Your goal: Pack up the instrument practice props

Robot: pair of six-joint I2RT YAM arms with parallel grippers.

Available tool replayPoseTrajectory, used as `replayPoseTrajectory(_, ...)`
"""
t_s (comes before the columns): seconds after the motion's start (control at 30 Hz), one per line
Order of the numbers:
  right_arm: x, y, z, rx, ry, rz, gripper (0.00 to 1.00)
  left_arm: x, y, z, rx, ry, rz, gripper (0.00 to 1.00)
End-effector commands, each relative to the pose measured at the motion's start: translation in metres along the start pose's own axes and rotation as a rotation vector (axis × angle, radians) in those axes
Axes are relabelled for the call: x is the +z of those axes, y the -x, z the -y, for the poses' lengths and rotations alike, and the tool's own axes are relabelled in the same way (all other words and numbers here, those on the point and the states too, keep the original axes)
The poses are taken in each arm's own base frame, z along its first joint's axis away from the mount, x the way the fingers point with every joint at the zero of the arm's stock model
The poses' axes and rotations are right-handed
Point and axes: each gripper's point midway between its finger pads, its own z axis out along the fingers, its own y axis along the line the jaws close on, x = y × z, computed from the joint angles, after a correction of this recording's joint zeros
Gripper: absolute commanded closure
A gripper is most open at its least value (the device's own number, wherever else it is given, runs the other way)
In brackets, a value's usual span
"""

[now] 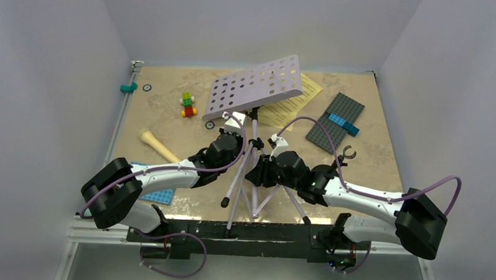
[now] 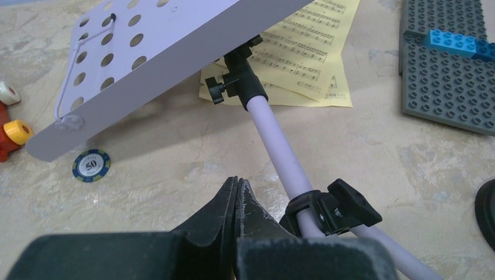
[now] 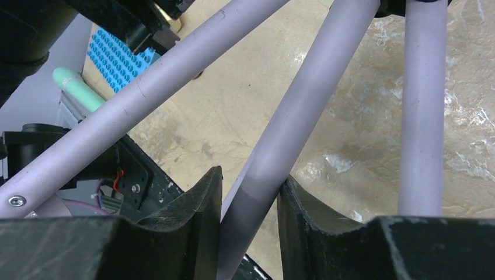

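The tall music stand (image 1: 255,85) rises mid-table, its perforated lilac desk (image 2: 134,55) tilted over the yellow sheet-music pages (image 1: 295,102) (image 2: 309,55). My left gripper (image 2: 239,181) (image 1: 236,132) is shut on nothing, just left of the stand's pole (image 2: 280,151) and its black clamp (image 2: 335,207). My right gripper (image 3: 251,175) (image 1: 261,171) is shut on one lilac tripod leg (image 3: 292,122); two more legs cross that view. The cream microphone (image 1: 158,146) lies at the left. The black mic stand (image 1: 346,156) is at the right.
A grey baseplate (image 1: 335,118) carrying blue bricks lies at the back right, and a blue baseplate (image 1: 157,195) sits by the left arm. A colourful brick figure (image 1: 188,105), poker chips (image 2: 91,165) (image 1: 147,87) and a teal piece (image 1: 129,86) lie at the back left. Walls surround the table.
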Motion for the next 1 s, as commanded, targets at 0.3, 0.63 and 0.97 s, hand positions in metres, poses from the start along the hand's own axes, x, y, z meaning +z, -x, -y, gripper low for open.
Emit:
replayPoseTrajectory(0.3,0.015,-0.013,-0.001,-0.158,0.082,-0.003,1.00,-0.029,0.027,-0.033,-0.090,0.062,0.001,0.63)
replayPoseTrajectory(0.63,0.026,-0.029,0.038,-0.159,-0.059,-0.080,1.00,-0.054,0.021,-0.012,-0.279,-0.056,-0.107,0.34)
replayPoseTrajectory(0.97,0.026,-0.045,0.063,-0.163,-0.170,-0.142,0.82,-0.091,0.026,0.032,-0.509,-0.237,-0.319,0.17)
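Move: Back from the empty, shut left fingers, about 8 cm back, 3 cm right and slightly below, runs the upper part of the stand's loose-ended tube; the black hub is about 4 cm back and 5 cm right, the perforated tray's middle some 13 cm ahead, 4 cm right and lower. The right hand already grips a stand leg over bare table about 13 cm down, with the hub 10 cm ahead and the tube's upper part roughly 6 cm ahead, 2 cm left and slightly above. Opening wide from shut, the left hand shifts about 4 cm left and 3 cm up, clear of the pole by the hub, then draws back some 7 cm towards the tube below the hub, tipping its fingers down and rolling, some 25 degrees in all, so that they come to face the tube. The right hand keeps its hold on the leg and lowers it about 5 cm, easing 2 cm forward. ##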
